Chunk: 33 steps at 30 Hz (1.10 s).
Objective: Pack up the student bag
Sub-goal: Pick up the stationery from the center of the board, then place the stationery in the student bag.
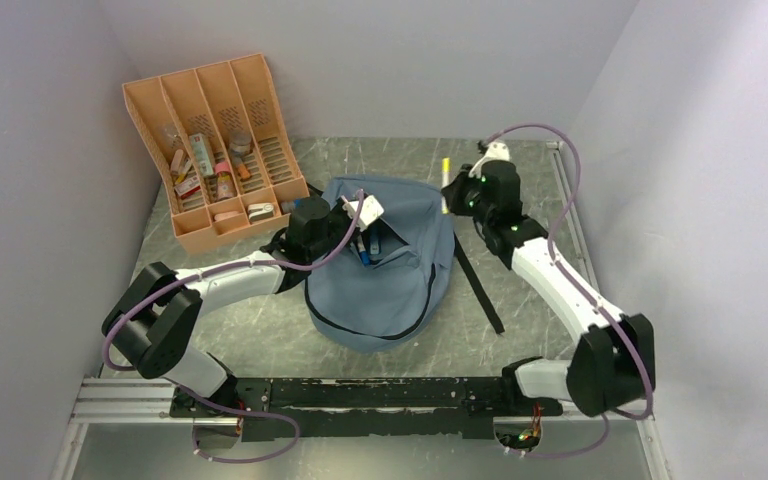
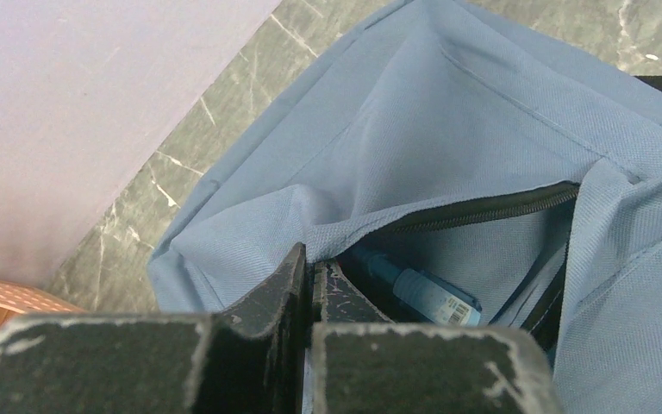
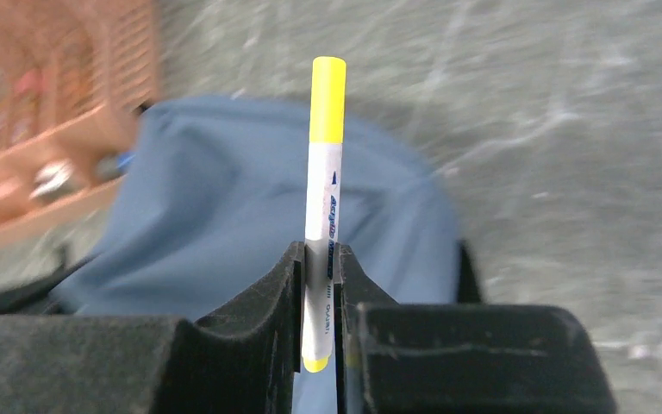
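The grey-blue student bag (image 1: 390,275) lies in the middle of the table with its pocket mouth pulled open. My left gripper (image 2: 309,260) is shut on the fabric lip of that opening (image 2: 327,228), holding it up. Inside the pocket lies a blue pen with a barcode label (image 2: 431,297). My right gripper (image 3: 319,259) is shut on a white marker with a yellow cap (image 3: 326,172), which sits crosswise at the fingertips. In the top view that gripper (image 1: 455,192) hangs at the bag's far right corner with the marker (image 1: 446,172) above the table.
An orange slotted organiser (image 1: 215,150) holding several small items stands at the back left, close to the bag. A black strap (image 1: 480,285) trails from the bag toward the right arm. Walls close in on the left, back and right.
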Each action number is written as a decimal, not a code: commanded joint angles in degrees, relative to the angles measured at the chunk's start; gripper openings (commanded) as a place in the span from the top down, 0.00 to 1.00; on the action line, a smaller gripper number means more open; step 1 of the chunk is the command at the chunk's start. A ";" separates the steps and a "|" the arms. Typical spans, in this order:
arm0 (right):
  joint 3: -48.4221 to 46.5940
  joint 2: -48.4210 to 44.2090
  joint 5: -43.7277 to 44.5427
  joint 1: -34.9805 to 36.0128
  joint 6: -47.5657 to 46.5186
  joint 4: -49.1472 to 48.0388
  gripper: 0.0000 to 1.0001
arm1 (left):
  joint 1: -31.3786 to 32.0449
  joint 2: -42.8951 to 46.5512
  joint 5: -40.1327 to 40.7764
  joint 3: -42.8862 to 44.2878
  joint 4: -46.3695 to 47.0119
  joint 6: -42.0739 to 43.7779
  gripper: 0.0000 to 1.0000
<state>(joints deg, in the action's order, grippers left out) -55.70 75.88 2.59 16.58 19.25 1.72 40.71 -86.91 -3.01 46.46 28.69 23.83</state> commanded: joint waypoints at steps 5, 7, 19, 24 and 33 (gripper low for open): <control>1.30 -6.06 -16.49 13.29 2.47 16.29 1.00 | 1.38 -1.01 -0.42 2.09 -0.14 1.19 0.95; 1.29 -6.22 -19.29 15.63 3.13 18.20 1.00 | 1.34 -0.76 0.07 2.23 -0.29 1.16 0.95; 3.78 -2.79 -20.53 20.51 5.50 18.07 1.00 | 1.36 -0.07 1.95 1.71 0.49 1.48 0.95; 0.66 1.16 -13.95 21.06 6.11 14.66 1.00 | 1.39 0.07 1.51 1.60 0.50 1.61 0.95; -1.76 9.20 -4.63 21.12 10.54 4.69 1.00 | 1.54 0.81 1.51 1.49 0.83 1.22 0.95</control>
<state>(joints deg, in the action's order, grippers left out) -56.27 83.35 -7.55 37.36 26.87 13.65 41.69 -87.46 -1.65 46.48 27.97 24.91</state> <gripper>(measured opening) 0.160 0.063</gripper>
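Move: The yellow marker is already pinched in the right gripper. The bag's open pocket mouth lies roughly 17 cm to that hand's left, 9 cm back and 8 cm lower. Inside the mouth, the blue-capped marker shows some 3 cm farther left and 1 cm nearer the base, and the blue tube about 1 cm left of the middle and 1 cm farther out. The left gripper already holds the flap edge; the mouth's middle is about 6 cm right of it, 3 cm back and 4 cm below. Swing the right gripper back and left towards the pocket, about 17 cm back, sinking as it turns some 30 degrees counter-clockwise and tips its fingers down. Then reverse to forward for about 5 cm, still easing left and down, to feed the marker's big yellow cap under the flap. Keep the grip shut; have the left gripper hold the flap edge in place. ##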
